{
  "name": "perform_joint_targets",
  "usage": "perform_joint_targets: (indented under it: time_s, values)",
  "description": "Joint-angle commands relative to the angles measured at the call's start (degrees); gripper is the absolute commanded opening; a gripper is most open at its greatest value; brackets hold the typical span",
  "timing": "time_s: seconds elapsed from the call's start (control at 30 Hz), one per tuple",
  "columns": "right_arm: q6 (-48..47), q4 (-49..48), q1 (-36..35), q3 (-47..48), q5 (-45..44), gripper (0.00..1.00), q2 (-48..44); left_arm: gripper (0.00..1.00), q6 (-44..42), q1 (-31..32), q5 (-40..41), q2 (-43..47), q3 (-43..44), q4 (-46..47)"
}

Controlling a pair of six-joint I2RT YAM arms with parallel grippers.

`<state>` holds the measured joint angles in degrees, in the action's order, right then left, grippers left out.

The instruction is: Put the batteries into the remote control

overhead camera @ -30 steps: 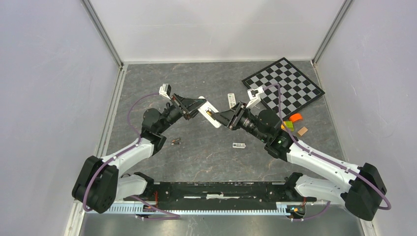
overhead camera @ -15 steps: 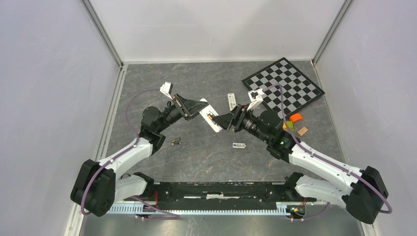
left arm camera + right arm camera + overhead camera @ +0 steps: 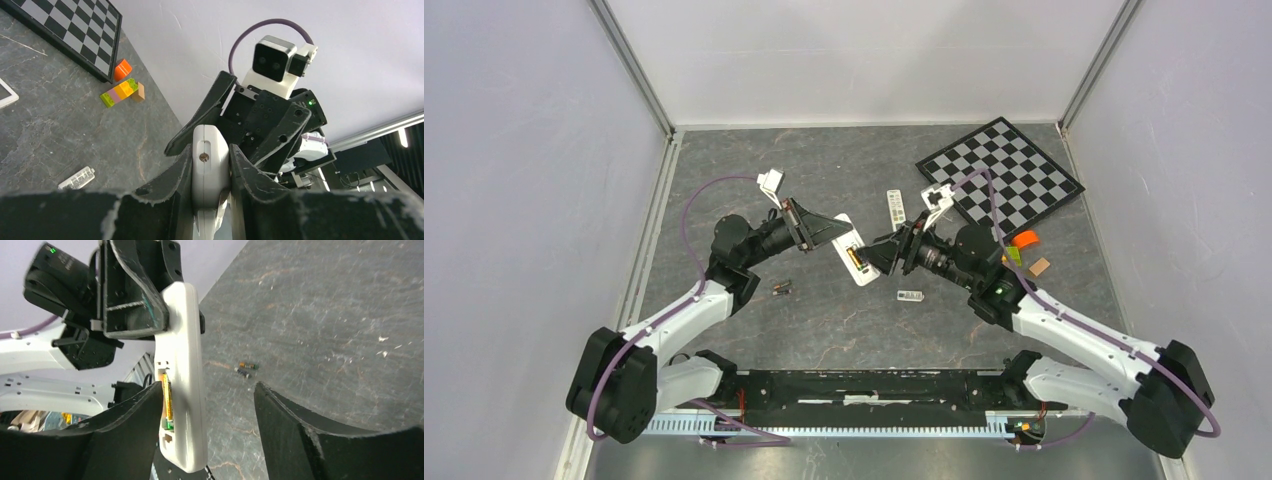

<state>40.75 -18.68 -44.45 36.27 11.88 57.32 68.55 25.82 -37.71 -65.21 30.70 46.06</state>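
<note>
My left gripper [image 3: 834,233] is shut on one end of the white remote control [image 3: 858,264], holding it above the table; the left wrist view shows that end [image 3: 211,160] clamped between both fingers. My right gripper [image 3: 207,420] is open and straddles the remote's other end [image 3: 182,375], its left finger [image 3: 125,430] close against the open compartment and its right finger standing apart. A yellow-gold battery [image 3: 166,397] sits inside the compartment. Two dark batteries [image 3: 781,288] lie on the table below the left arm and also show in the right wrist view [image 3: 247,368].
A small white cover piece [image 3: 910,295] lies on the table near the right arm. A second remote [image 3: 895,208] lies further back. A checkerboard [image 3: 999,180] sits at the back right, with an orange block [image 3: 1024,239], a coloured brick [image 3: 1009,256] and a tan block [image 3: 1040,266] beside it.
My right gripper has opened around the remote. Both grippers and the remote have shifted slightly towards the near side.
</note>
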Motion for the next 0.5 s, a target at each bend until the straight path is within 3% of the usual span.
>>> perform_joint_targets:
  time_s: [0.0, 0.2, 0.37, 0.47]
  values:
    - [-2.2, -2.7, 0.2, 2.1, 3.9, 0.68, 2.6, 0.02, -3.0, -0.2, -1.9, 1.4, 2.0, 1.3]
    - [-1.6, -1.7, 0.2, 2.0, -0.4, 0.46, 3.2, 0.02, -2.9, -0.2, -2.9, 1.8, 2.0, 1.8]
    - [-0.4, 8.8, 0.2, 4.9, -8.5, 0.42, 5.2, 0.02, -3.1, -0.2, -5.3, 2.6, 1.9, 4.4]
    - [0.2, 9.8, 0.2, 5.2, -8.9, 0.42, 6.3, 0.02, -3.2, -0.1, -6.7, 3.1, 1.9, 5.8]
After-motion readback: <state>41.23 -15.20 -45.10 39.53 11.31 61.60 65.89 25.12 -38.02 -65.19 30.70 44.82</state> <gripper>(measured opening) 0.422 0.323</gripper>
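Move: The open battery compartment of the held remote control lies about 2 cm to the left of the right hand's fingertips and 1 cm above them, level fore and aft, with the open fingers reaching above and below the remote. The battery cover lies on the table some 11 cm right and 4 cm farther out, the loose batteries about 18 cm left and 6 cm out, both roughly 24 cm below. From the left hand, the compartment lies about 6 cm back and 3 cm right, about level. The remote control stays pinched by its far end in the left hand while the right hand sinks a good centimetre and edges about 1 cm left onto its battery end. The right fingers close from wide open to under half, one over the compartment and the other under the back, and the hand then eases slightly forward. Contact by the lower finger can't be made out. ##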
